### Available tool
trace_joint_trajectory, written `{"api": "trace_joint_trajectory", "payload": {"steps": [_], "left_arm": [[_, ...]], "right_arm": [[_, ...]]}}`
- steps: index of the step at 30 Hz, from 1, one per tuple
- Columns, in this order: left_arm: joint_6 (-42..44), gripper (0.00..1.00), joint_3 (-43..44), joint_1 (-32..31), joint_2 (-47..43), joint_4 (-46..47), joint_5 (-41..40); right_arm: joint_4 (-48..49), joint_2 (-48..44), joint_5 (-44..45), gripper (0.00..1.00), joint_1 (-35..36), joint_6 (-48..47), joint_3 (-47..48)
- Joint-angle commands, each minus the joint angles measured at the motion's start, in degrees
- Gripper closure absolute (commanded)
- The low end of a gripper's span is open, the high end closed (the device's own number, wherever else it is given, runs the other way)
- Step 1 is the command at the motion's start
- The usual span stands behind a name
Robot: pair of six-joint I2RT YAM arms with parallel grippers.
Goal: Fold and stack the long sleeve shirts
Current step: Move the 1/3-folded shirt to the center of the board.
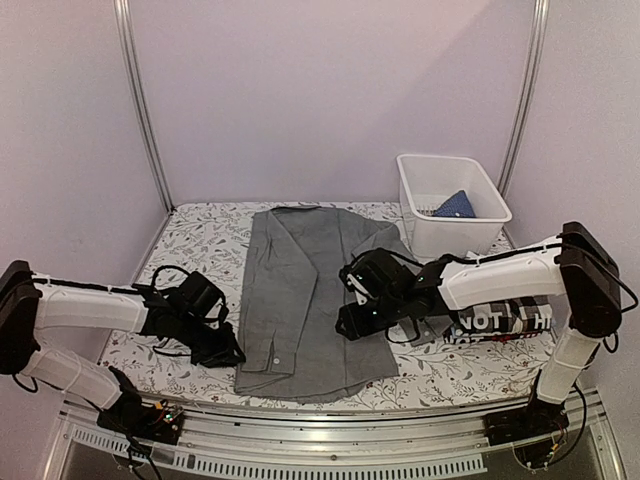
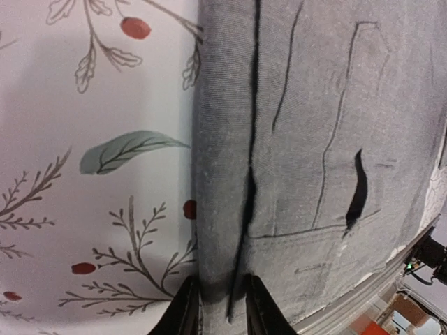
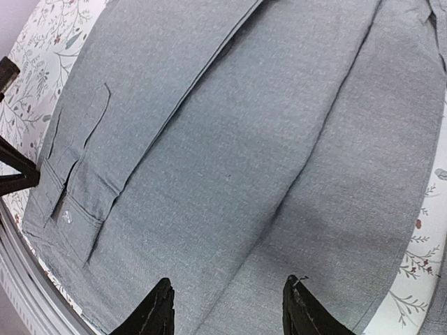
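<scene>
A grey button-up long sleeve shirt [image 1: 300,300] lies partly folded lengthwise in the middle of the table, collar at the far end. My left gripper [image 1: 225,352] is at its near left hem corner. In the left wrist view that gripper [image 2: 220,307] is closing around the shirt's folded edge [image 2: 230,209], with the fingers still apart. My right gripper [image 1: 345,320] hovers over the shirt's right side. The right wrist view shows it [image 3: 227,307] open above flat grey cloth [image 3: 244,139], holding nothing. A dark shirt with white letters "NOT" [image 1: 495,320] lies folded at the right, under the right arm.
A white bin [image 1: 450,238] stands at the back right with a blue cloth [image 1: 457,205] inside. A floral tablecloth [image 1: 200,240] covers the table. The metal front rail [image 1: 320,425] runs just below the shirt's hem. Frame posts stand at both back corners.
</scene>
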Motion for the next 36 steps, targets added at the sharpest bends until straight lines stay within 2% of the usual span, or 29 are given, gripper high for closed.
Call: {"api": "trace_joint_trajectory", "payload": {"steps": [1,5,9,13,19,24,29,34,36], "left_arm": [[-0.11,0.8,1.32,-0.94,2.86,-2.43,-0.92],[0.79,1.0,1.24,-0.62,4.73,-4.63,0.37],[4.63,1.0,3.29,2.07,6.86,-10.25,0.75],[7.68,1.0,3.76,8.63,6.34,-16.18,0.42],[7.31,1.0,3.17,17.74,4.1,-19.42,3.68],[7.31,1.0,2.7,23.22,3.34,-21.32,2.45],[8.74,1.0,4.22,26.11,2.42,-22.98,-0.37],[9.46,1.0,4.98,27.2,1.54,-22.99,0.31],[9.53,0.9,4.79,27.2,0.71,-22.37,1.3]], "right_arm": [[3.75,-3.52,4.49,0.48,-0.91,2.65,-2.29],[5.29,-4.69,7.22,0.48,-1.32,4.71,-4.16],[6.32,-5.7,9.89,0.48,-2.17,6.51,-4.25],[6.34,-6.29,11.34,0.48,-3.57,7.32,-4.01],[5.96,-7.34,13.11,0.47,-4.92,6.82,-4.41],[5.5,-8.42,13.12,0.47,-6.06,7.9,-6.24],[3.78,-9.95,14.0,0.47,-6.91,9.34,-8.39],[-1.07,-14.66,15.67,0.47,-7.61,11.76,-12.12],[-2.99,-17.1,15.63,0.47,-7.62,13.35,-13.73]]}}
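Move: Between the left hand's slightly open fingers, about 1 cm below, lies the shirt's folded left edge near the bottom; the folded-in cuff is some 7 cm to this hand's right, level with it, and the bottom hem about 7 cm back. From the right hand, the loose sleeve's cuff end lies some 17 cm right, 3 cm ahead and 8 cm lower, the shirt body's right edge about 9 cm right and level with it, and the plaid stack roughly 33 cm right and 4 cm ahead. Closing on the cloth first, the left fingers pinch the shirt's left edge close to the hem, then drag it some 10 cm to the left, low along the board, while the hand turns nearly 20 degrees counter-clockwise. Open and empty, the right hand travels about 10 cm right and 5 cm forward towards the loose sleeve, rising some 3 cm before easing partway down, and turns over 20 degrees clockwise. ##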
